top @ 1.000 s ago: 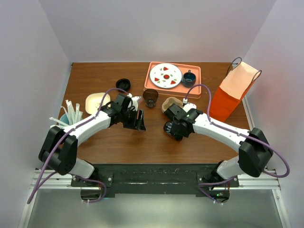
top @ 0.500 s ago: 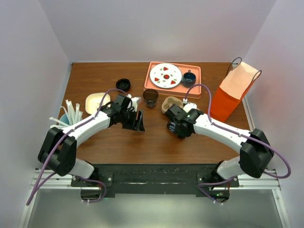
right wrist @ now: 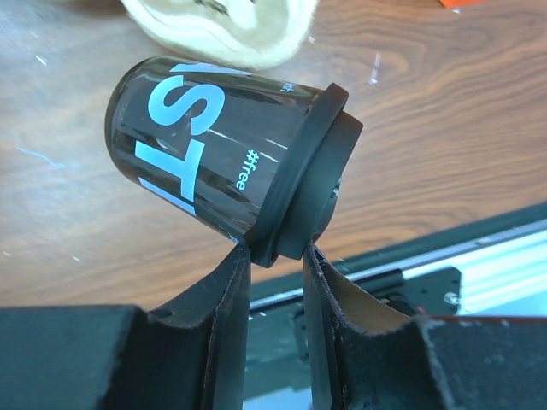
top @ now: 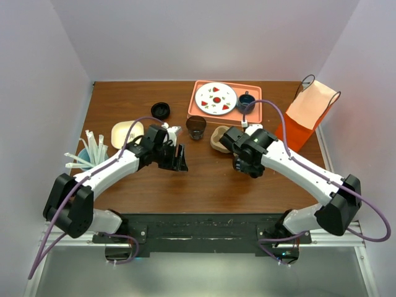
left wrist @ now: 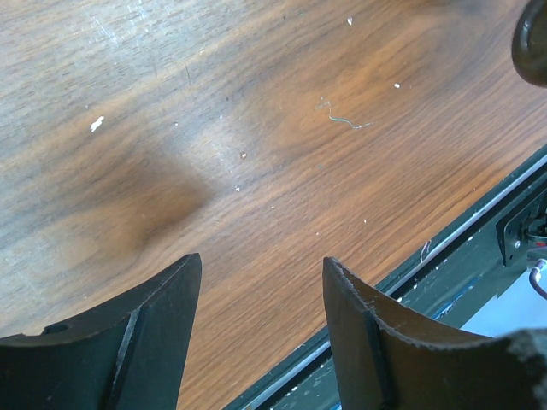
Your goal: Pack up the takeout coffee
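Note:
The takeout coffee (right wrist: 224, 145) is a dark cup with pale blue lettering and a black lid (right wrist: 309, 190). It hangs tilted above the wood, base pointing up and left in the right wrist view. My right gripper (right wrist: 275, 254) is shut on the rim of its lid. From above, the right gripper (top: 242, 162) sits mid-table and the cup is mostly hidden beneath it. My left gripper (top: 179, 158) hovers left of centre, open, with only bare wood between its fingertips (left wrist: 261, 260).
An orange paper bag (top: 306, 117) stands open at the back right. A pink tray (top: 226, 122) holds a plate (top: 216, 98) and a blue mug (top: 245, 101). A brown cup (top: 196, 127), tan cup carrier, black disc (top: 161, 110), pale dish (top: 125, 133) and straws (top: 91, 150) are nearby.
My right gripper has closed on the cup's lid and carried it up and toward the back right. The left arm has barely shifted.

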Motion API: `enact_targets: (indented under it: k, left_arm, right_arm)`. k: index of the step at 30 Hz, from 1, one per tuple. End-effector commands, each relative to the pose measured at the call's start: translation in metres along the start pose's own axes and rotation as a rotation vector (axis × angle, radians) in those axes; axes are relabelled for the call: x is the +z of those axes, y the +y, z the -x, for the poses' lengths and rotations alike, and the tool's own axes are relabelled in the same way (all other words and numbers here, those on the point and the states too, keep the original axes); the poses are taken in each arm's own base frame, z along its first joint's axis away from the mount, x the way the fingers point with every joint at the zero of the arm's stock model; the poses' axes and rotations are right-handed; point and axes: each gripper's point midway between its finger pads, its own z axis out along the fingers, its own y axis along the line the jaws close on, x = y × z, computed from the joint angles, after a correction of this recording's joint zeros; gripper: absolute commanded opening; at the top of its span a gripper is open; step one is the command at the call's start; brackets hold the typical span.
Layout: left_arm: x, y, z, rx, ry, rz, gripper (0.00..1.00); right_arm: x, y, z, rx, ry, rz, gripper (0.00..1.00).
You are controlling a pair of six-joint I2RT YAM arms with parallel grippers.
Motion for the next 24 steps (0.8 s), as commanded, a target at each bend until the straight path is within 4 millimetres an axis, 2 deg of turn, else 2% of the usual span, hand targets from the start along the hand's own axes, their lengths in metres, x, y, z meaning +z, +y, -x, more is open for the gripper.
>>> enact_targets:
  k: [1,6,10,17,24]
  left_arm:
    - [-0.006,-0.010,0.017,0.022,-0.087,-0.025,0.63]
    - [-0.010,-0.012,0.024,0.029,-0.108,-0.023,0.63]
    - [-0.012,-0.012,0.024,0.028,-0.120,-0.024,0.63]
    - [-0.012,-0.013,0.022,0.028,-0.116,-0.035,0.63]
    - [-0.023,-0.023,0.027,0.021,-0.123,-0.061,0.63]
  right_arm:
    - [-0.006,-0.039,-0.024,-0.148,0.110,-0.108,0.21]
    - [0.007,-0.055,-0.025,-0.193,0.140,-0.181,0.18]
    - [0.020,-0.091,-0.026,-0.193,0.206,-0.254,0.20]
    - [0.028,-0.089,-0.033,-0.226,0.287,-0.262,0.22]
    - [0.028,-0.093,-0.035,-0.235,0.287,-0.268,0.24]
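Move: Just ahead of the right hand, which already has the lidded coffee cup by its lid, the cup holder lies about 9 cm out, 5 cm to the left and some 14 cm below. The orange bag stands roughly 12 cm ahead and 17 cm to the right. The empty brown cup is some 15 cm ahead and 18 cm to the left. From the left hand, the cup holder is about 7 cm ahead and 18 cm to the right. Carrying the tilted cup through the air, the right hand swings about 8 cm to the right, away from the cup holder and across its near side, sinking some 3 cm as it goes. The wrist rolls its left side down and tips the fingers nearer to straight down, about 20 degrees in all, lowering the cup's bottom end; the fingers keep their pinch on the lid. ##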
